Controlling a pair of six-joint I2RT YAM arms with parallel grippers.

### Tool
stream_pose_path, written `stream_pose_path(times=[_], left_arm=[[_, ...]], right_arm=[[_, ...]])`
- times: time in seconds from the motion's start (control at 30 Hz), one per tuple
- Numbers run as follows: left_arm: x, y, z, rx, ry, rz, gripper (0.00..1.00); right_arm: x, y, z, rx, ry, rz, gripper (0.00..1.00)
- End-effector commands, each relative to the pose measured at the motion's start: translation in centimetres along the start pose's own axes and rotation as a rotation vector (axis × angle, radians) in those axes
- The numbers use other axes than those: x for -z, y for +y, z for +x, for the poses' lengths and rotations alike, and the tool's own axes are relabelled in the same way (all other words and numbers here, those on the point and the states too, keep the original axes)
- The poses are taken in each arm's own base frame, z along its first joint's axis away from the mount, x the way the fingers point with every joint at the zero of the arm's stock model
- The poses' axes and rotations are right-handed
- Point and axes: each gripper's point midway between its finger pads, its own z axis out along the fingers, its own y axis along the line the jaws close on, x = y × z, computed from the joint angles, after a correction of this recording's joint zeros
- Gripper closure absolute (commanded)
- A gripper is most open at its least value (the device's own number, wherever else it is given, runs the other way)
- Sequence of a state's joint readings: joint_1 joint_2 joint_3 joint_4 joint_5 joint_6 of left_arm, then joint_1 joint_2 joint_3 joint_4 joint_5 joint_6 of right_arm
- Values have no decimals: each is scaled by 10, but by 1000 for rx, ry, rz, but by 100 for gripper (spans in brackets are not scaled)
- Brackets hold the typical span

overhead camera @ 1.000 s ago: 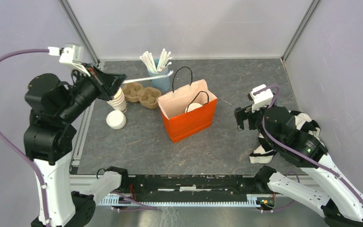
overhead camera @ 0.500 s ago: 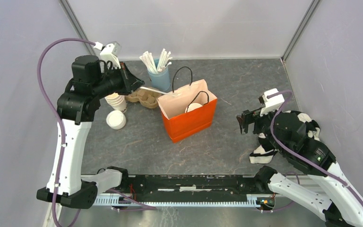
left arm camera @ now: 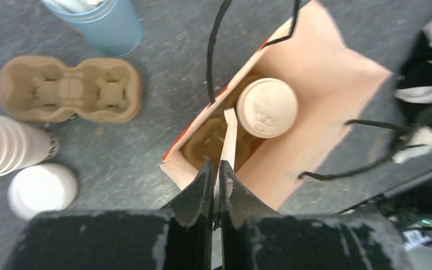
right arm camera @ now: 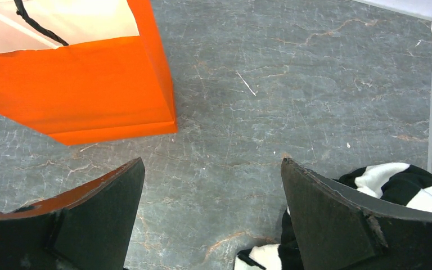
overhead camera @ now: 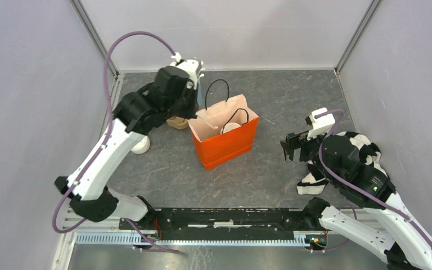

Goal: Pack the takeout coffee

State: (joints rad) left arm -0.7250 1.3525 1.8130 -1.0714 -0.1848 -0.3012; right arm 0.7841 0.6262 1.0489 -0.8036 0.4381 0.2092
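The takeout coffee [left arm camera: 267, 107], a cup with a round white lid, stands inside the orange paper bag [left arm camera: 326, 112], in a brown cardboard carrier [left arm camera: 205, 143]. Its lid also shows in the top view [overhead camera: 230, 127], inside the bag [overhead camera: 225, 146]. My left gripper [left arm camera: 216, 169] is shut on a white paper-wrapped straw [left arm camera: 229, 135] and hangs above the bag's left edge, the straw's tip reaching into the bag beside the cup. My right gripper [right arm camera: 211, 169] is open and empty, high over the table to the right of the bag [right arm camera: 90, 95]. It also shows in the top view [overhead camera: 288, 147].
Left of the bag are a blue cup of straws [left arm camera: 104, 25], an empty brown cup carrier [left arm camera: 70, 90], a stack of lidless cups [left arm camera: 5, 146] and a white lid [left arm camera: 42, 188]. A black-and-white cloth [right arm camera: 394, 191] lies by my right gripper.
My left arm has swung right from above the cup stack to over the bag, carrying the straw. My right gripper has drawn back slightly.
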Motion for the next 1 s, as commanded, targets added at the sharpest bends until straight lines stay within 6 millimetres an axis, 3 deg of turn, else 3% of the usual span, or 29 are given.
stream_pose_path(times=[0.0,0.1,0.13,0.17,0.23,0.37,0.63,0.77,0.87,0.97], left_arm=[[-5,17,-12,-60,-21,-249,98],[-21,-5,-15,-125,15,-253,96],[-27,-13,-14,-137,31,-239,89],[-33,-20,-13,-139,46,-222,73],[-37,-28,-16,-127,49,-199,49],[-25,-36,-32,-88,-3,-148,23],[27,-34,-60,30,-145,-69,11],[68,-36,-85,120,-290,28,1],[110,-41,-112,179,-468,154,0],[135,-38,-122,197,-570,205,0]], right_arm=[[-2,-1,-6,-28,-20,15,2],[-2,-2,-8,-24,-20,22,2],[-2,-2,-8,-23,-21,23,2],[-2,-2,-9,-22,-23,22,2],[0,0,-12,-14,-29,4,2],[3,-1,-20,-11,-20,10,2],[20,-11,-55,-86,-83,56,2],[33,-17,-81,-98,-121,70,2],[46,-24,-105,-107,-167,82,2],[59,-29,-127,-131,-224,88,2]])
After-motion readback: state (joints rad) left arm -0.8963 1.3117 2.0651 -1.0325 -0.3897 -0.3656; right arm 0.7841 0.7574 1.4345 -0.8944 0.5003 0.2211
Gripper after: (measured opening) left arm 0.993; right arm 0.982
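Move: The left hand holds a white stick towards the open paper bag, whose middle is about 5 cm ahead, 10 cm right and 20 cm below. The lidded cup inside the bag is some 6 cm ahead, 13 cm right. The cup carrier stands roughly 11 cm ahead, 9 cm left; the blue holder about 16 cm ahead, 1 cm left. From the right hand the bag lies about 11 cm ahead, 17 cm left and 14 cm below. Left hand shifts 6 cm right over the bag, opens, releasing the stick, then rises 14; right hand rises 11. ##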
